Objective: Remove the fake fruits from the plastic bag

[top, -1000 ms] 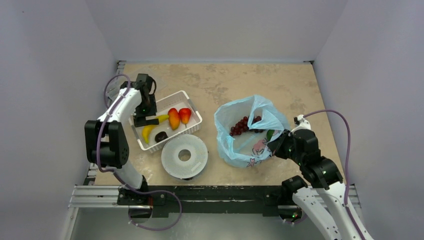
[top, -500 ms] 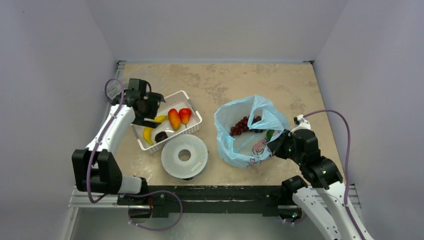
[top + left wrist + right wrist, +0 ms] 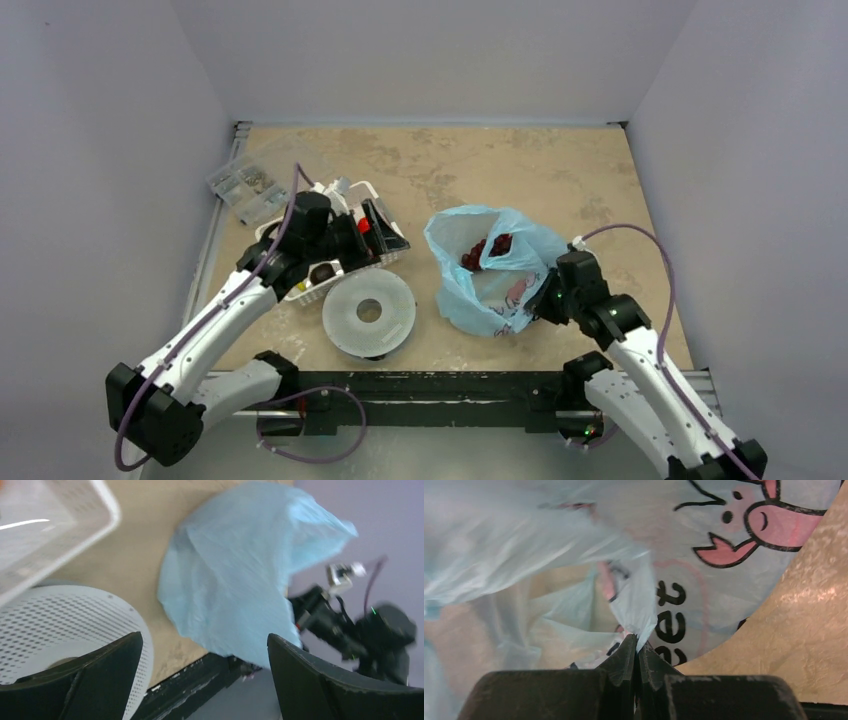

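Note:
The light-blue plastic bag (image 3: 490, 280) lies right of centre with its mouth up. Dark red grapes (image 3: 484, 250) show inside it. My right gripper (image 3: 548, 296) is at the bag's right side, shut on a fold of the bag's film (image 3: 636, 639), next to the pink pig print (image 3: 774, 517). My left gripper (image 3: 385, 235) hovers over the right end of the white basket (image 3: 300, 292), open and holding nothing, pointing toward the bag (image 3: 235, 575). In the basket I see a dark fruit (image 3: 322, 272) and a bit of a red one (image 3: 362, 226); the arm hides the rest.
A round white perforated disc (image 3: 368, 312) lies in front of the basket, close to the bag's left side. A clear box of small parts (image 3: 245, 183) sits at the far left edge. Grey walls close in three sides.
My left arm has swung from the basket's far-left side across the basket toward the bag, its gripper open throughout. My right gripper shifted slightly left with the bag's edge, and the bag's mouth narrowed.

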{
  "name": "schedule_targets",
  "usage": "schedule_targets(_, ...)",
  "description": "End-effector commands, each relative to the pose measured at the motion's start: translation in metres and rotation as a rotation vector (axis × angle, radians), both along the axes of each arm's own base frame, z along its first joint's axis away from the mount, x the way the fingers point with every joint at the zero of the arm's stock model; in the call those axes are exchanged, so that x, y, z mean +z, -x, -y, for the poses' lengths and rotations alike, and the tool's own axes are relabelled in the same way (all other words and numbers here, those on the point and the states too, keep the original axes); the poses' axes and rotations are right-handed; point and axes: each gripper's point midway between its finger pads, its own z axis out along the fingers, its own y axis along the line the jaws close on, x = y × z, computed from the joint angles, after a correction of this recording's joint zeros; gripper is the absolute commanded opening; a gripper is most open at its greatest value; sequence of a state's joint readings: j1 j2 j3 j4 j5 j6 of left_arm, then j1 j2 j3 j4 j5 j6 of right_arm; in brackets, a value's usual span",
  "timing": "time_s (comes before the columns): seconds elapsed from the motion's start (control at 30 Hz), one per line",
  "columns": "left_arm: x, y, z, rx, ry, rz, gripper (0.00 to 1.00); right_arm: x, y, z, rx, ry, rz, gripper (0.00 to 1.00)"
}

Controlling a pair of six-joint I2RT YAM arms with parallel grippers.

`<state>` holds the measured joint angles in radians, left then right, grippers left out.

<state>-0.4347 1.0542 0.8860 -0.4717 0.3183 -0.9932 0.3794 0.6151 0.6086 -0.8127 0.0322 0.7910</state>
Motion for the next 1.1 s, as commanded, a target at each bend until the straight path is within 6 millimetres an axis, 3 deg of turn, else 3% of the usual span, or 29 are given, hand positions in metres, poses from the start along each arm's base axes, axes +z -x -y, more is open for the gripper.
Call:
schedule_targets(0.0,0.065,0.037,0.048,-0.342,0.03,0.365,0.94,-0.039,0.007,-0.01,-0.032,-0.036,-0.147,0.0)
schedule_targets(0.2,0.079,0.092,0.121,-0.626,0.013,0.552,0.87,-0.049,-0.001,-0.012,-0.066,-0.06,-0.118,0.0)
schedule_targets(0.3,0.072,0.105,0.155,-0.704,-0.054,0.609,0.85,-0.056,0.0,-0.021,-0.028,-0.085,-0.153,0.0)
schedule_targets(0.37,0.067,0.116,0.176,-0.772,-0.086,0.643,0.84,-0.051,-0.003,-0.025,-0.009,-0.094,-0.14,0.0)
schedule_targets(0.47,0.054,0.114,0.198,-0.796,-0.189,0.676,0.83,-0.036,-0.009,-0.025,-0.006,-0.103,-0.087,0.0)
schedule_targets(0.7,0.012,0.084,0.222,-0.779,-0.398,0.629,0.75,-0.014,-0.013,-0.02,-0.035,-0.107,-0.017,0.0)
schedule_targets(0.8,-0.022,0.084,0.223,-0.773,-0.439,0.548,0.69,-0.008,-0.013,-0.017,-0.044,-0.105,-0.004,0.0)
schedule_targets(0.97,-0.087,0.086,0.199,-0.641,-0.478,0.379,0.63,0.003,-0.013,-0.011,-0.082,-0.103,0.027,0.0)
schedule_targets(1.07,-0.114,0.094,0.188,-0.619,-0.481,0.317,0.58,0.006,-0.013,-0.006,-0.105,-0.094,0.045,0.0)
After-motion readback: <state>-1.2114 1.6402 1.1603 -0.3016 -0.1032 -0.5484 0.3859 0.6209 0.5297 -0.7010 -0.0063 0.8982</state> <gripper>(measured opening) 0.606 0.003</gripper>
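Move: The dark red grapes inside the open plastic bag lie about 27 cm to the left hand's right, 6 cm ahead and some 17 cm below. The spool is about 7 cm back and 1 cm right, 19 cm down. The basket's middle is roughly 10 cm ahead and 8 cm left, 18 cm down. From the right hand, already pinching the bag's rim, the grapes lie about 14 cm ahead, 14 cm left and 9 cm below. The right hand keeps its pinch on the bag's rim, dips about 6 cm, then rises most of the way back and drifts slightly left. Towards the bag's near side and the grapes, the left hand swings some 20 cm right and back, rising at first, then eases forward and sinks well below its starting height. Its wrist rolls about 50 degrees, turning clockwise, and its fingers narrow partway; whether they touch film can't be seen. ##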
